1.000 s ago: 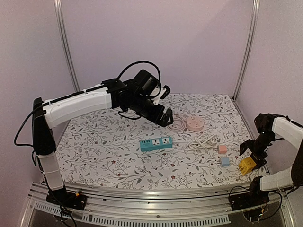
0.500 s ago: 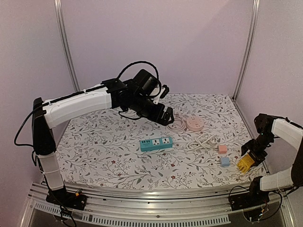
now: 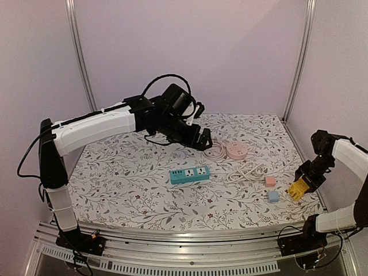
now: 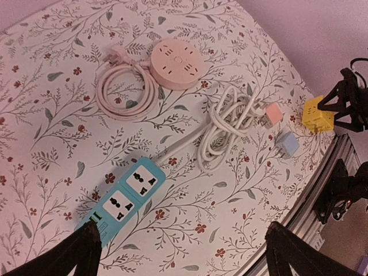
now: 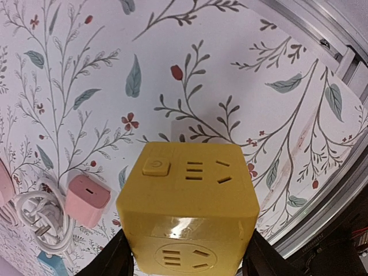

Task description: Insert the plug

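Note:
My right gripper [image 3: 300, 185] is shut on a yellow cube socket [image 3: 297, 189], holding it just above the table near the right edge. In the right wrist view the cube [image 5: 190, 195] fills the space between the fingers, its sockets and button facing up. A pink cube plug [image 3: 270, 181] and a blue cube plug [image 3: 273, 196] lie just left of it. A teal power strip [image 3: 189, 174] lies mid-table with its white cable [image 3: 247, 171] bundled to the right. My left gripper [image 3: 202, 140] is open and empty, hovering behind the teal strip [image 4: 123, 195].
A round pink power strip [image 3: 236, 150] with a coiled pink cable [image 3: 215, 150] lies at the back. The table's right edge and aluminium rail [image 5: 322, 29] run close to the yellow cube. The pink cube plug [image 5: 86, 199] sits beside the white cable's plug.
My right gripper has carried the yellow cube a little farther from the near edge. My left gripper has shifted slightly to the right.

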Robot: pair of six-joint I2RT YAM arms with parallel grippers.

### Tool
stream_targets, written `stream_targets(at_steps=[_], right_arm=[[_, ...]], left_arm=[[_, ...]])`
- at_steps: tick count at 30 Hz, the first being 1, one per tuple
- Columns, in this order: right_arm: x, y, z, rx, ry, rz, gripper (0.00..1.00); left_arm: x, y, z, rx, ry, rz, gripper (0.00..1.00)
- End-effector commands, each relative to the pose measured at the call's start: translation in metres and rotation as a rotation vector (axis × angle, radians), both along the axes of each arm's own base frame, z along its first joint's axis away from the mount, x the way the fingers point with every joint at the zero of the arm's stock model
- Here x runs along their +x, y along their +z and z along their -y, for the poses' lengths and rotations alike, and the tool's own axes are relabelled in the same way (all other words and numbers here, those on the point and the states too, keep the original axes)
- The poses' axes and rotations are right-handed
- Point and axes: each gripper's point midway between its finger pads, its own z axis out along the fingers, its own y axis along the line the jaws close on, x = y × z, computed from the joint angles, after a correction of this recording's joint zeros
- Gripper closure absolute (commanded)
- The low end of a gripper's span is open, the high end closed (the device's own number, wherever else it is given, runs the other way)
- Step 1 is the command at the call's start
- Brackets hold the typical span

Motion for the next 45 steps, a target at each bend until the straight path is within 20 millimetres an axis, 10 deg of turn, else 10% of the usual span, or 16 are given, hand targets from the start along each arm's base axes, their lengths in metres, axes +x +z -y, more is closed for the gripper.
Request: stream_targets(at_steps=[1, 26, 45], right_arm=[[0.023, 0.036, -0.001, 0.013, 0.021, 0.112, 0.64], [0.11, 0.173, -0.047, 0.327, 0.024, 0.571, 0.65], [0.123, 0.211, -0.085, 0.446, 0.138, 0.682, 0.65]], left_arm=[[-0.003, 0.021, 0.001, -0.06, 0.013, 0.01, 0.0], [0.019, 0.081, 0.061, -0.568, 0.215, -0.03, 0.03], [-0.002, 0.08, 0.159, -0.646, 0.128, 0.077, 0.04]])
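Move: The yellow plug is already in the right fingers, just clear of the table; the open left gripper it is carried towards hangs about 36 cm to that hand's left, 12 cm ahead and 14 cm higher. From the right hand, the pink plug lies about 12 cm left and 6 ahead, the blue plug 11 left and 2 back, both some 4 cm below. From the left hand, the yellow plug is about 36 cm right, 12 back and 15 below. Right lifts the gripped yellow plug about 18 cm, forward and left, tilting outward; open left swings right towards it. ##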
